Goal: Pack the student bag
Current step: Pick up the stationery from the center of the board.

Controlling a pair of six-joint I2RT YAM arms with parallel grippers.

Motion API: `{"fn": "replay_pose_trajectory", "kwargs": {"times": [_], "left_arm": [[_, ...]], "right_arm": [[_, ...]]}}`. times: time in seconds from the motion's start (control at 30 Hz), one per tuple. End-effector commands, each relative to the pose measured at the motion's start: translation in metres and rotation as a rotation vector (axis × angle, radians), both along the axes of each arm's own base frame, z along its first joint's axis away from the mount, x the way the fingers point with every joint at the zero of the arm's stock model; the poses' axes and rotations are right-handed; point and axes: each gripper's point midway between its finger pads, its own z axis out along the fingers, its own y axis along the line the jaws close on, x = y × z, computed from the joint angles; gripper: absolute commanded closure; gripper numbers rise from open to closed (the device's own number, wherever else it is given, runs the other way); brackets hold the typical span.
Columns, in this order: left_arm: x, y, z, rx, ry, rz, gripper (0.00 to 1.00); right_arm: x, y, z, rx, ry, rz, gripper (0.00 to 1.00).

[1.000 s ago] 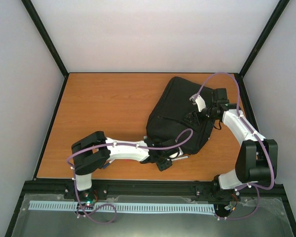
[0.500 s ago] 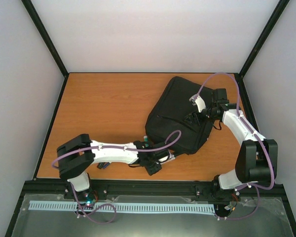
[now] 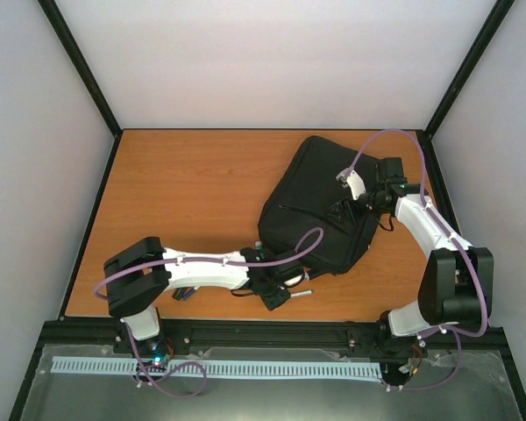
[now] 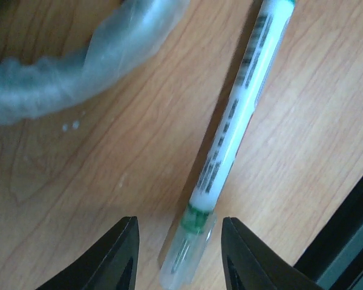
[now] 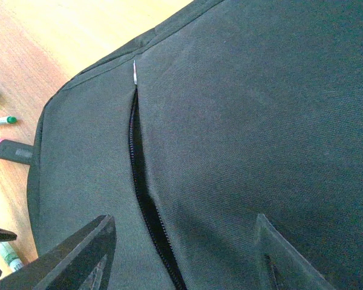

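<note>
The student bag (image 3: 320,206), a large black backpack, lies at the table's middle right. Its front zip (image 5: 139,181) stands partly apart as a dark slit. My right gripper (image 5: 181,260) hovers open just over the bag's fabric, one finger on each side of the slit, and it shows on the bag in the top view (image 3: 349,209). My left gripper (image 3: 282,294) is low at the bag's near edge. A white pen (image 4: 242,109) with a green band and a clear cap lies on the wood, its capped end between the open left gripper's (image 4: 176,248) fingers, touching neither.
Left of the bag, the right wrist view shows a green-capped pen (image 5: 1,121), a pink marker (image 5: 6,150) and a green-tipped item (image 5: 9,255). The bag's plastic-wrapped handle (image 4: 78,72) curves over the wood. The table's black front rail (image 4: 345,241) runs close to the pen.
My left arm has drawn back to the left along the near edge, away from the bag. Its jaws have widened, and the pen now lies loose on the table. The right arm has stayed put.
</note>
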Motion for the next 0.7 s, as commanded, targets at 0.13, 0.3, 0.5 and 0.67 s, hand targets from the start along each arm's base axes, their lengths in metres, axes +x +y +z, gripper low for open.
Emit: {"fn": "replay_pose_trajectory", "kwargs": {"times": [0.13,0.3,0.5,0.67], "left_arm": [[0.000,-0.039,0.000,-0.056,0.015,-0.103,0.65],[0.005,-0.040,-0.008,-0.015,-0.003,-0.114,0.69],[0.005,-0.032,-0.013,0.023,-0.005,-0.115,0.78],[0.005,-0.024,-0.009,0.046,-0.013,-0.118,0.88]], "right_arm": [[0.001,0.001,0.003,-0.009,-0.016,0.017,0.36],[0.003,-0.001,0.008,-0.019,-0.045,0.002,0.36],[0.003,0.000,0.008,-0.016,-0.045,0.006,0.36],[0.002,0.000,0.007,-0.017,-0.038,0.008,0.36]]}}
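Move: The white pen with the green cap lies on the table beneath the left hand and to its right; its clear end is nearly under the fingers, its middle some 6 cm to the right, 1 cm ahead and 2 cm lower. The black bag's middle is about 22 cm ahead and 11 cm to the right, and its pale strap 5 cm ahead and 6 cm to the right. From the right hand, the pen is about 20 cm back, 13 cm left and 13 cm below. The left hand slides about 3 cm right along the white pen, sinking slightly, and pinches it near its clear end. ##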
